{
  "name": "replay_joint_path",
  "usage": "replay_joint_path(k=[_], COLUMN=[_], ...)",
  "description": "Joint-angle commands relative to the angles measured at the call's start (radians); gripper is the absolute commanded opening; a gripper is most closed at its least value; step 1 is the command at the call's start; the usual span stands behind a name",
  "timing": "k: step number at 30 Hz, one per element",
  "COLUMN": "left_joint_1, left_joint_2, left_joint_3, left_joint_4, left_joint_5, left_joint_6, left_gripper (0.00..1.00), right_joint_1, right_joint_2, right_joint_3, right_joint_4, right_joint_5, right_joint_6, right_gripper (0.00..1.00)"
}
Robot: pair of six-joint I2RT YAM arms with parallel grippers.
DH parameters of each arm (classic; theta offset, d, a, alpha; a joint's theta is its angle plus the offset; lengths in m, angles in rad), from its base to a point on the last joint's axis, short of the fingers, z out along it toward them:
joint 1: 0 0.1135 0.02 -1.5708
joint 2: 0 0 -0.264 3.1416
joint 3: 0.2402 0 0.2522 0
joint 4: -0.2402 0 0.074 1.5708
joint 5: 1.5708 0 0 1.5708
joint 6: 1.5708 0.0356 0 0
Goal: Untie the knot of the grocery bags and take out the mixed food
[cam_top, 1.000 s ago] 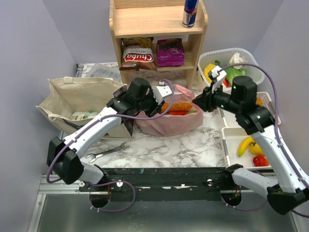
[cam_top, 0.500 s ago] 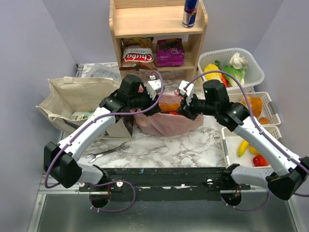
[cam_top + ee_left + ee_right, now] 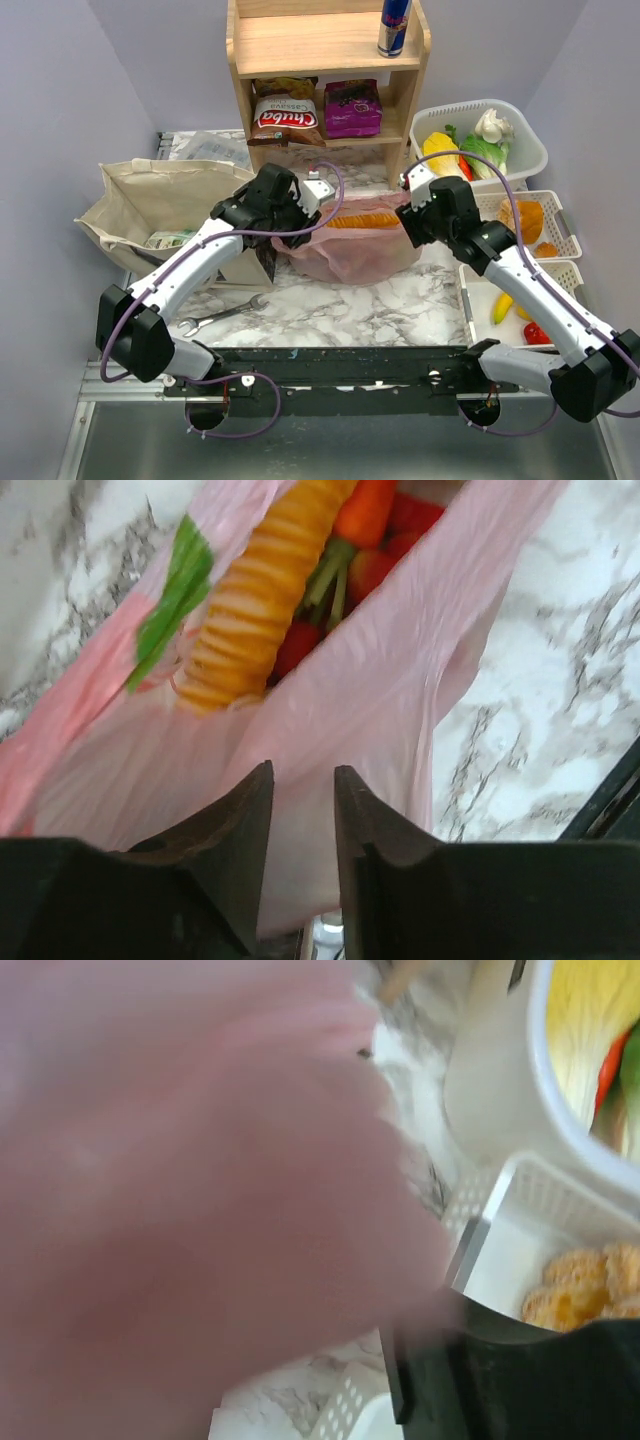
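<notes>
The pink bag (image 3: 352, 250) stands mid-table with its mouth pulled wide; its knot is out of view. Inside lie a ridged orange-yellow piece (image 3: 250, 610), a carrot (image 3: 365, 510) and red pieces (image 3: 405, 525) of the mixed food. My left gripper (image 3: 300, 208) is at the bag's left rim. Its jaws stand a narrow gap apart (image 3: 303, 800) with pink film beyond them. My right gripper (image 3: 412, 208) is at the right rim. There, blurred pink plastic (image 3: 200, 1190) covers the view and only one dark finger (image 3: 440, 1380) shows. The beige canvas tote (image 3: 160, 200) lies at the left.
A wooden shelf (image 3: 330, 60) at the back holds a Chuba bag (image 3: 285, 115), a purple packet (image 3: 352, 108) and a can (image 3: 393, 25). A white basket (image 3: 530, 150) and trays (image 3: 480, 290) with a banana (image 3: 508, 302) line the right. A wrench (image 3: 225, 315) lies front left.
My right gripper reached left over the bag, then drew back to its right rim. The bag's mouth is now stretched wider. The left gripper shifted slightly left.
</notes>
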Motion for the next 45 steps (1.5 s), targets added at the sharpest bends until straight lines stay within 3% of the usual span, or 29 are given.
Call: replay_joint_path(k=[1,3,7,12,18,22,27,31,35,43,45], left_joint_1=[0.005,-0.011,-0.063,-0.143,-0.179,-0.174,-0.164,-0.177,-0.191,-0.188,-0.159], left_joint_2=[-0.019,-0.021,-0.035,-0.13,-0.2,-0.238,-0.315,-0.323,-0.281,-0.154,-0.116], left_joint_3=[-0.064,-0.078,-0.113,-0.197,-0.243,-0.223,-0.146,-0.119,-0.107,-0.11,-0.104], left_joint_4=[-0.114,-0.149,-0.215,-0.288,-0.4,-0.391,-0.191,-0.023,0.101,0.165,0.186], left_joint_5=[0.0,0.045,0.077,0.166,0.298,0.342,0.42,0.367,0.254,-0.043,-0.104], left_joint_6=[0.103,0.141,0.213,0.276,0.328,0.359,0.3,0.241,0.179,0.178,0.155], left_gripper=[0.39,0.5,0.63,0.73,0.73,0.73,0.72,0.71,0.7,0.7,0.63], right_joint_1=[-0.039,-0.042,-0.042,-0.042,-0.043,-0.041,-0.04,-0.041,-0.038,-0.015,-0.012], right_joint_2=[-0.025,-0.009,0.023,0.013,-0.027,-0.018,-0.012,-0.043,-0.057,-0.012,0.004], right_joint_3=[-0.076,-0.089,-0.084,-0.045,0.056,0.141,0.233,0.244,0.188,0.122,0.094], right_joint_4=[-0.139,-0.206,-0.343,-0.522,-0.7,-0.673,-0.536,-0.384,-0.218,-0.218,-0.205], right_joint_5=[0.102,0.055,-0.06,-0.204,-0.386,-0.503,-0.654,-0.696,-0.623,-0.561,-0.53], right_joint_6=[-0.049,-0.08,-0.138,-0.236,-0.336,-0.313,-0.237,-0.182,-0.154,-0.34,-0.381], right_gripper=[0.64,0.82,1.0,1.0,0.99,0.98,0.93,0.91,0.93,0.96,0.96])
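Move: The pink grocery bag stands between the hands: its middle is about 11 cm to the left hand's right, 4 cm ahead and some 11 cm below. The carrot in its mouth lies about 3 cm farther right and 1 cm farther out than that. From the right hand the bag's middle is some 15 cm left, 2 cm ahead and 13 cm lower; the bread basket is about 25 cm right, 10 cm ahead and 12 cm lower. Both hands sweep back and down along the two sides of the pink bag, spreading its film towards the bases: the left goes about 17 cm back and 6 down, turning some 30 degrees clockwise as its nearly shut fingers open wide, the right some 12 back and 8 down, its half-open fingers going fully open. Then both rise about 12 cm and come forward again and inwards over the bag, the left to its right and the right to its left, starting to sink at the end with fingers still wide open above the film. ##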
